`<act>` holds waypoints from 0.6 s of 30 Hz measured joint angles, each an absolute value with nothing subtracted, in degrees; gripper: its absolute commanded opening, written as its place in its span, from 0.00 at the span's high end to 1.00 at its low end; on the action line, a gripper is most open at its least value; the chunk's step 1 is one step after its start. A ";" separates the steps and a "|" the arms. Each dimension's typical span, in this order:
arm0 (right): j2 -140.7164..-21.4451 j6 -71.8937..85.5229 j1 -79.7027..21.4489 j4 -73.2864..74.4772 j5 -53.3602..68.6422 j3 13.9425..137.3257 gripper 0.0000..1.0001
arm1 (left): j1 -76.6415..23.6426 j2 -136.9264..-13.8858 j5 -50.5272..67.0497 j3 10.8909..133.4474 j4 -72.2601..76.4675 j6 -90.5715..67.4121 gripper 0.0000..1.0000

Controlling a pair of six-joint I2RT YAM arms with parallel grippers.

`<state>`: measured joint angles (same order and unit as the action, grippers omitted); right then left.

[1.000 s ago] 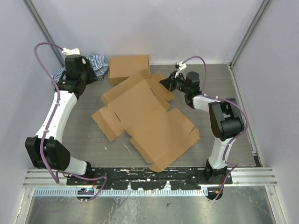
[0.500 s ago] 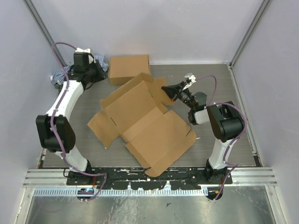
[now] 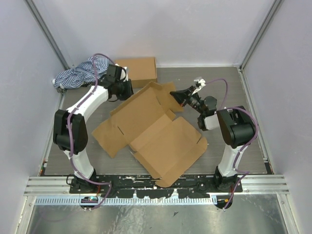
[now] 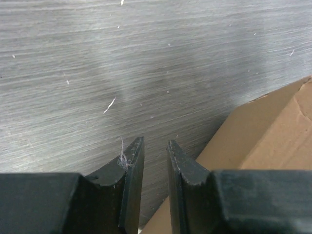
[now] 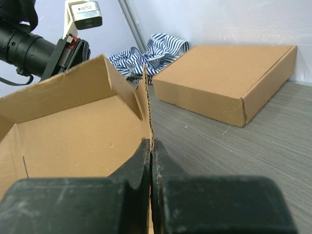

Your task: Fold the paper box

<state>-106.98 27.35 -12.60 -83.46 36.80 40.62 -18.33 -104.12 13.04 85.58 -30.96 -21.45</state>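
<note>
The paper box [image 3: 151, 127] is a brown cardboard blank lying mostly unfolded in the middle of the table, its far panels tilted up. My right gripper [image 3: 180, 96] is shut on the upright edge of the far right flap [image 5: 146, 92], pinched thin between the fingers [image 5: 152, 142]. My left gripper [image 3: 127, 90] hovers at the far left edge of the blank. In the left wrist view its fingers [image 4: 156, 142] stand a narrow gap apart over bare table with nothing between them, and the cardboard edge [image 4: 263, 141] lies just to their right.
A closed, folded cardboard box [image 3: 136, 70] stands against the back wall, also visible from the right wrist [image 5: 229, 83]. A striped blue and white cloth [image 3: 78, 74] is bunched in the back left corner. Walls enclose the table on three sides.
The left arm has swung from the back left corner rightwards to the blank's far edge, its jaws narrowing. The right gripper kept its pinch and the far panels have risen.
</note>
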 measured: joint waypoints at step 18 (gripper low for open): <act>-104.49 21.76 -11.57 -58.87 42.22 47.09 0.58 | -20.69 -101.45 18.59 79.83 -32.42 -21.69 0.68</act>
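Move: Just back and right of the left fingers, about 3 cm off and a few cm lower, is the middle of the paper box's raised side wall. The right fingers are shut on the upright end flap at the far corner. The finished box lies about 12 cm ahead, 2 cm right and 6 cm below the left hand; the paper box's lid panel lies some 24 cm back, 17 cm right, 8 cm down. Pushing from outside on the raised side wall, the left hand goes back about 5 cm and some 2 cm to the right, sinking slightly, its part-open fingers unchanged. Meanwhile the right hand lets go of the end flap, opening to over a third as it sinks about 3 cm and tips its fingers down some 10 degrees, the flap still standing between them. ##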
